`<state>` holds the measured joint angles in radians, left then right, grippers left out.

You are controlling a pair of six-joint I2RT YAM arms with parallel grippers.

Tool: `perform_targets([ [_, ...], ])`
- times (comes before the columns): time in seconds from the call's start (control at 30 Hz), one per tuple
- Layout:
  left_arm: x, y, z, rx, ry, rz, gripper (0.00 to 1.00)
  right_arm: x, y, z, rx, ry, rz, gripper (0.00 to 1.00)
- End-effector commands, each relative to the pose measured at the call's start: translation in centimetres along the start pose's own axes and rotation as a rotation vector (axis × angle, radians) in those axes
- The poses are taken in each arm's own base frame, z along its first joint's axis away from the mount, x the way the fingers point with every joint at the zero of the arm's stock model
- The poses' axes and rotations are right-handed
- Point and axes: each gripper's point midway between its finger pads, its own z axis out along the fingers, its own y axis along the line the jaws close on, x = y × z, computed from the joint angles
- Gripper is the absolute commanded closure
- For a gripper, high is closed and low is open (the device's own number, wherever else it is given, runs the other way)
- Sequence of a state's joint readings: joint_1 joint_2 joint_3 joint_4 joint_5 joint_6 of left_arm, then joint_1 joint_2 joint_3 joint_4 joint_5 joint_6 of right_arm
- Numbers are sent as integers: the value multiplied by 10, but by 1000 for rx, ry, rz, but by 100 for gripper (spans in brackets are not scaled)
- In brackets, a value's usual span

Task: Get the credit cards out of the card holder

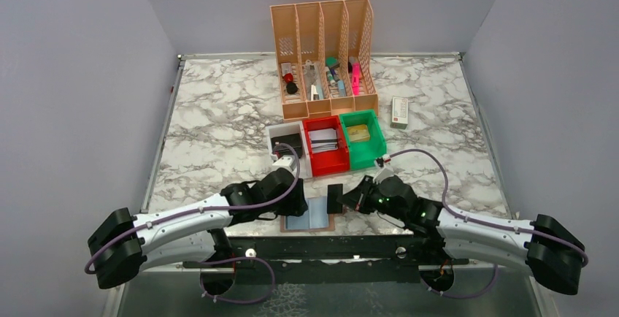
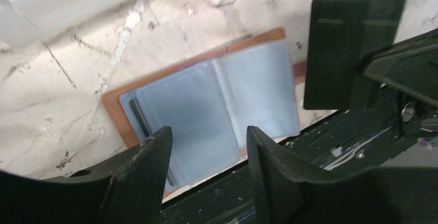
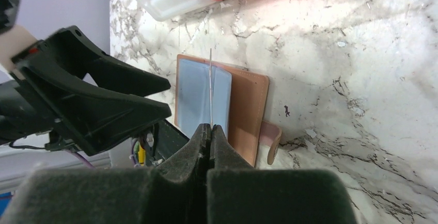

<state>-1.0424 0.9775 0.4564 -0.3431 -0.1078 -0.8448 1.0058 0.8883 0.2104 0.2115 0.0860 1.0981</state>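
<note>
The tan-brown card holder point(image 1: 286, 224) lies open at the table's near edge, its bluish clear sleeves point(image 2: 206, 97) facing up inside the brown border point(image 2: 111, 105). A dark strip point(image 2: 138, 118) shows in its left pocket. My right gripper point(image 3: 210, 127) is shut on a dark credit card point(image 2: 354, 48), held upright above the holder's right side and seen edge-on point(image 3: 210, 87) in the right wrist view. My left gripper point(image 2: 209, 136) hovers over the holder's near left part, open, with nothing between its fingers. From above, the card point(image 1: 335, 198) stands between the left gripper point(image 1: 298, 204) and the right gripper point(image 1: 350, 199).
White point(image 1: 274, 136), red point(image 1: 327, 162) and green point(image 1: 374, 145) bins stand just behind the holder. An orange desk organiser point(image 1: 325, 58) with pens is at the back. A small white box point(image 1: 399, 112) sits to the right. A black rail point(image 1: 328, 245) borders the near edge.
</note>
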Motion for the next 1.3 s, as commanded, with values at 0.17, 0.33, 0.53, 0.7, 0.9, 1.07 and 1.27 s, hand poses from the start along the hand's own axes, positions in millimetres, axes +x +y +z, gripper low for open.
perform_targets([
  [0.17,-48,5,-18,-159,-111,94,27,-10,-5,-4,15,-50,-42,99],
  [0.33,-73,16,-36,-242,-175,110,19,-9,-4,-3,10,-45,-45,99],
  [0.53,-109,55,-63,-358,-257,77,13,-7,-3,-3,3,-36,-46,99],
  [0.7,-128,88,-86,-439,-360,18,10,-6,-2,-3,0,-30,-51,99],
  [0.9,-136,91,-99,-453,-421,43,9,-8,3,-3,-11,-30,-77,99],
  [1.07,-137,93,-98,-454,-440,40,9,-17,15,-2,-28,-49,-146,99],
  [1.27,-132,92,-87,-453,-388,56,8,-32,37,4,-55,-67,-303,99],
])
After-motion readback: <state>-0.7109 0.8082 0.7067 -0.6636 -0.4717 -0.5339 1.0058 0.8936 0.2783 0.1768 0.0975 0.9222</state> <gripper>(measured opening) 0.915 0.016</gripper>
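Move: The brown card holder lies open just below the left hand, some 2 cm back, 2 cm to its right and 4 cm down. From the left hand, the white bin is about 16 cm ahead and 4 cm left, with the red bin next to it, 17 cm ahead and 8 cm right. The right hand holds the black card; the white bin lies roughly 14 cm ahead, 17 cm left and 5 cm below that hand. The right hand keeps its pinch on the black card, staying nearly in place until it lifts by about 1.5 cm at the very end. The empty left hand clears the card holder: forward and up first, then sweeping left, ending beside the white bin's near left corner, some 12 cm left, 10 cm forward and 9 cm higher. Its fingers spread from half to almost fully open and swing from forward-right to nearly straight forward, still pointing down. ##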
